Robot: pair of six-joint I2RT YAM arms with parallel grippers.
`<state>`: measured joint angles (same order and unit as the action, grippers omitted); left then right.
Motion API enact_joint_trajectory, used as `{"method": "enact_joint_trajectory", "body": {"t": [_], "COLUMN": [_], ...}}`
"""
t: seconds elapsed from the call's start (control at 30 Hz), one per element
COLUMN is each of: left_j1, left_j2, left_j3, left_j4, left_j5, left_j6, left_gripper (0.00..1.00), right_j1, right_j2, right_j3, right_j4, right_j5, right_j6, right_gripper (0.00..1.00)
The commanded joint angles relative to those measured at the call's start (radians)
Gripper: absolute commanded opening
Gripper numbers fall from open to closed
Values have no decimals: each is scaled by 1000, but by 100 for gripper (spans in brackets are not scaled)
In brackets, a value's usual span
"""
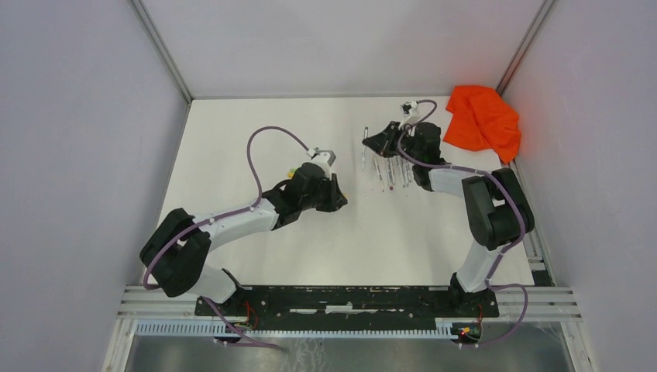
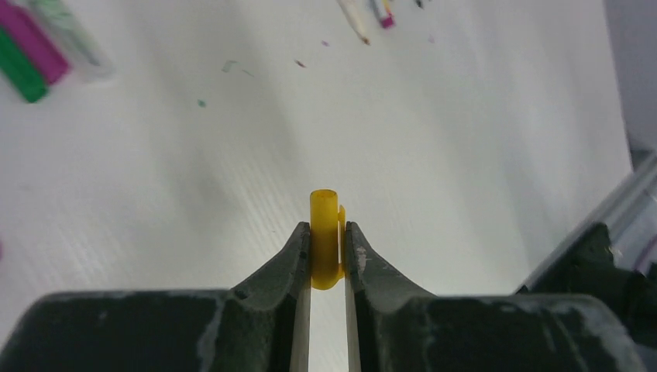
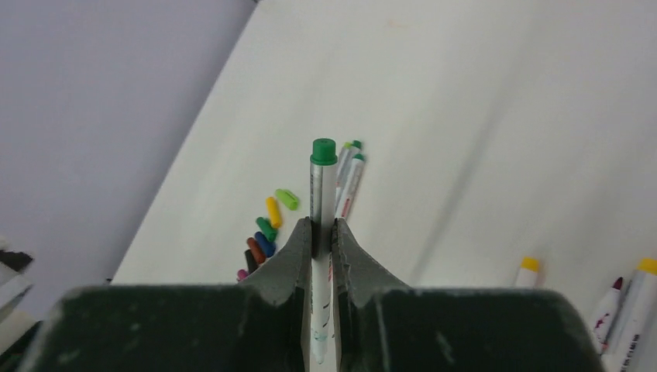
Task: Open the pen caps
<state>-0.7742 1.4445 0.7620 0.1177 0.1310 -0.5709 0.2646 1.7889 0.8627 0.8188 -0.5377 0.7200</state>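
Observation:
My left gripper (image 2: 327,226) is shut on a yellow pen cap (image 2: 325,240), which stands up between the fingertips above the white table. My right gripper (image 3: 324,223) is shut on the grey-white barrel of a pen (image 3: 322,182). The pen's green end (image 3: 323,151) points away from the wrist. In the top view the left gripper (image 1: 335,194) is at mid-table. The right gripper (image 1: 380,139) is further back, over a row of pens (image 1: 391,172). Several loose pen caps (image 3: 263,229) in assorted colours lie in a pile on the table.
An orange cloth (image 1: 484,120) lies crumpled in the back right corner. Three pens (image 3: 352,174) lie side by side behind the held one. More pens with yellow ends (image 3: 528,271) lie at the right. Grey walls (image 1: 77,155) close in the table's sides.

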Motion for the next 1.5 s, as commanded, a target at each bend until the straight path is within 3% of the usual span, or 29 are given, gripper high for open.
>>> {"method": "enact_joint_trajectory", "body": {"t": [0.0, 0.2, 0.37, 0.57, 0.8, 1.07, 1.47], "left_j1": [5, 52, 199, 337, 360, 386, 443], "left_j2": [44, 160, 218, 197, 168, 233, 428], "left_j3": [169, 356, 371, 229, 256, 435, 618], "left_j4": [-255, -500, -582, -468, -526, -590, -627], "left_j5": [-433, -676, -552, -377, -392, -376, -275], "left_j6": [-95, -319, -519, -702, -784, -790, -818], "left_gripper": [2, 2, 2, 2, 2, 2, 2], "right_j1": [56, 115, 141, 145, 146, 146, 137], "right_j2": [2, 68, 100, 110, 123, 140, 160], "right_j3": [168, 280, 291, 256, 237, 232, 253], "right_j4": [-452, -676, -743, -744, -744, -744, -777], "right_j5": [157, 264, 322, 346, 364, 386, 478], "right_j6": [-270, -376, -417, -428, -430, -436, -445], "right_gripper": [0, 0, 0, 0, 0, 0, 0]}}
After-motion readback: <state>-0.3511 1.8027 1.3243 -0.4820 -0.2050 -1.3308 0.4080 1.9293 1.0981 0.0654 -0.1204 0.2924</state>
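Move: The uncapped green-ended pen is still in the right hand. Its free spot is about 15 cm below that hand, 2 cm right and 1 cm back. Of the laid-out pens, the yellow-ended one is 5 cm right and level with the hand, the red-nibbed one 8 cm right and level; both are 15 cm down. The yellow cap is still in the left hand. The cap row's far end is 20 cm ahead, 14 left and 10 down, the lime cap 18 ahead and 14 left, and the capped pens 20 ahead and 7 left. The uncapped pen sinks some 14 cm in the right hand's closed fingers beside the laid-out pens, fast then easing, as the fingers tip down about 40 degrees. The yellow cap, still pinched, travels left and forward in the left hand, dips, then goes on forward and rises partway back towards the row's far end, the wrist turning about 65 degrees counter-clockwise. ##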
